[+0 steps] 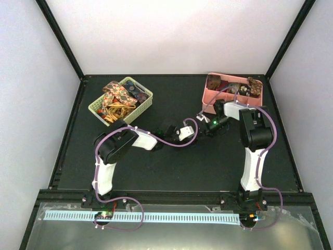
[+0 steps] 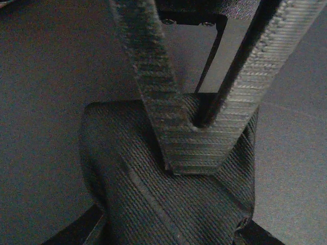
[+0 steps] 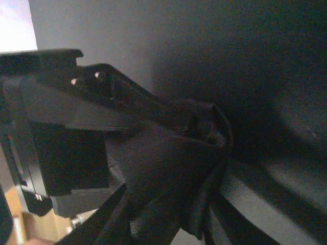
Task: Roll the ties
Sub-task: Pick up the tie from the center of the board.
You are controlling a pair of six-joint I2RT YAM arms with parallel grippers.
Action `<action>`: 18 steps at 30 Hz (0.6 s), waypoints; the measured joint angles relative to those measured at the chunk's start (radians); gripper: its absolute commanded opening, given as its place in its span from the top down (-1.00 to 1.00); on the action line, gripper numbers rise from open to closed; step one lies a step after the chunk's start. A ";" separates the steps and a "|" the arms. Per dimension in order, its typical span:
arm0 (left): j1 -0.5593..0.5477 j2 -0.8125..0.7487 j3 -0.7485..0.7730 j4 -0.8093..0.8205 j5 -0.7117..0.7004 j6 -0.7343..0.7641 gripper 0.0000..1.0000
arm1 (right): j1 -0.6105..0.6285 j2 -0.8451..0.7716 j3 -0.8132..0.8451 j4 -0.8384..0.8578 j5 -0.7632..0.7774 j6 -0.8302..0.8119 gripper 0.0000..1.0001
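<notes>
A dark, finely ribbed tie (image 2: 133, 173) hangs bunched between both grippers over the middle of the black table. In the left wrist view my left gripper (image 2: 168, 236) has its fingers on either side of the fabric and holds it. The right gripper's fingers (image 2: 168, 138) form a closed V pinching the tie's upper edge. In the right wrist view the same tie (image 3: 168, 163) is a dark twisted bundle in my right gripper (image 3: 176, 224), with the left gripper's body (image 3: 97, 109) right beside it. From above, the left gripper (image 1: 190, 133) and right gripper (image 1: 204, 128) almost touch.
A green basket (image 1: 148, 100) at back left holds several loose paisley ties (image 1: 117, 96). A pink tray (image 1: 207, 99) at back right holds rolled ties (image 1: 214, 81). Purple cables (image 1: 171, 143) loop along both arms. The walls stand close behind.
</notes>
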 measured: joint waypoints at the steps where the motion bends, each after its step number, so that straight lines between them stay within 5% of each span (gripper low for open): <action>1: 0.000 0.000 0.000 0.000 0.000 0.000 0.29 | 0.002 -0.002 0.000 0.003 0.001 0.001 0.49; 6: 0.000 0.000 0.002 -0.002 -0.001 0.000 0.17 | 0.010 -0.014 0.000 0.008 0.002 0.005 0.96; 9: 0.000 0.000 0.002 -0.002 -0.002 0.001 -0.09 | 0.010 -0.015 0.000 0.008 0.005 -0.002 0.97; 15: 0.003 -0.021 -0.042 0.031 -0.006 -0.004 -0.95 | 0.010 -0.019 -0.011 0.009 0.013 -0.006 0.97; 18: 0.003 -0.055 -0.105 0.062 -0.006 0.001 -0.98 | 0.010 -0.025 -0.019 0.011 0.014 -0.007 0.97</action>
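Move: The left hand still holds the dark rolled tie, whose middle lies about 3 cm to its right and 1 cm ahead. From the right hand, fingers part-open across the roll's near edge, that same middle is some 3 cm to the left, 1 cm back and 1 cm lower. The pink box stands about 13 cm to the right hand's right and 16 cm ahead; the green basket is roughly 32 cm to the left hand's left and 17 cm ahead. The right hand holds its place beside the dark roll and shuts its fingers from under half open to nearly closed, pinching the near end of the tie while the left hand keeps still with its grip on the other side. Once the right hand has it, the left fingers spread from about a third to wide open and let go, and the left hand draws off level about 2 cm, to the left and back from the roll, without turning its wrist. ##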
